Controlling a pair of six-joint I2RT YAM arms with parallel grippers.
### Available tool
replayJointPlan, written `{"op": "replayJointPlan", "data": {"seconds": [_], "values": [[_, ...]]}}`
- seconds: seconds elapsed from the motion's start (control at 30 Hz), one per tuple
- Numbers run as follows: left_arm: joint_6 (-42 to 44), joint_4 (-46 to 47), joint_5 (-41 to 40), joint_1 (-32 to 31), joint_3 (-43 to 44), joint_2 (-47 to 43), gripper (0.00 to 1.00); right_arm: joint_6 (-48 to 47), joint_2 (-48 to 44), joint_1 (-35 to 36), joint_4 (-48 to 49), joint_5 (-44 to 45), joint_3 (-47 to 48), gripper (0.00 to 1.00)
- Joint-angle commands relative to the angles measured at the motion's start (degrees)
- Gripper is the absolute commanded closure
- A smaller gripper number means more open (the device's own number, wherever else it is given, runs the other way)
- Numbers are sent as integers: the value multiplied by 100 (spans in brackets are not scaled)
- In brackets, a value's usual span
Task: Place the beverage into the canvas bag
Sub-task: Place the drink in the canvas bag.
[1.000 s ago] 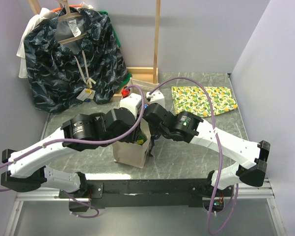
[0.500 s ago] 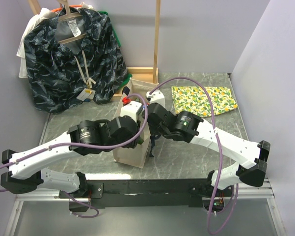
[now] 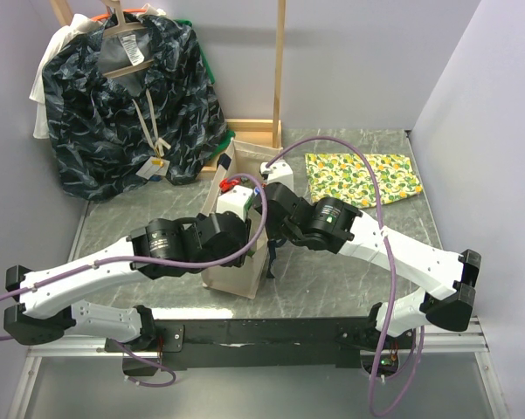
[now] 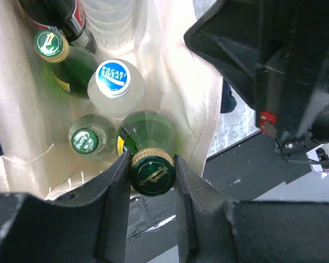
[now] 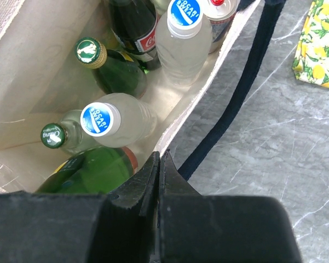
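Observation:
The beverage is a green glass bottle (image 4: 148, 134) with a gold-rimmed green cap. It stands inside the beige canvas bag (image 4: 175, 76) at its near corner. My left gripper (image 4: 152, 172) is shut on that cap from above, one finger on each side. Several other bottles stand in the bag (image 5: 38, 60), among them one with a blue cap (image 5: 100, 118). My right gripper (image 5: 159, 159) is shut on the bag's rim and holds that side out. From above, the bag (image 3: 231, 279) sits between both arms, its mouth mostly covered by the left wrist (image 3: 236, 205).
A black strap handle (image 5: 246, 82) hangs down the bag's outer side onto the marble table. A lemon-print cloth (image 3: 362, 177) lies at the back right. A dark blue patterned garment (image 3: 127, 96) hangs on a wooden frame (image 3: 279, 70) at the back left.
My left arm has come straight down over the bag, taking the green bottle deeper inside. The right arm has held still on the rim.

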Motion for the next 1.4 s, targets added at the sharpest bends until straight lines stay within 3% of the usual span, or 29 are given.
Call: {"op": "replayJointPlan", "data": {"seconds": [0.0,1.17,1.27,1.3,1.37], "values": [[-285,674,-81,-87,-16,-198,99,4,-82,-23,391,385,477,100],[-197,1333,543,282,-833,-128,99,39,-152,-5,549,183,266,100],[-179,1377,551,282,-895,-172,99,83,-187,-14,566,236,205,86],[-171,1377,525,282,-904,-189,99,92,-205,-23,593,262,109,74],[-153,1403,481,282,-921,-216,99,66,-309,-23,759,262,-15,65]]}}
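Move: Straight below the left hand, which already holds the green bottle by its neck, the free spot on the canvas bag's floor lies about 25 cm down, 2 cm ahead and 1 cm right. The near Pocari bottle stands some 6 cm ahead, the small clear bottle 3 cm ahead and 5 cm left, and the small green bottle 13 cm ahead and 3 cm left, middles all roughly 16 cm lower. From the right hand, shut on the bag's right rim, that spot is about 5 cm back, 4 cm left and 24 cm down. Lowering the held green bottle into the near end of the bag, the left hand sinks about 4 cm, easing slightly forward, and keeps its grip at the neck with hardly any turn of the wrist. The right hand stays at the right rim, then at the very end its fingers part about a quarter of their range, loosening their pinch on the canvas. ##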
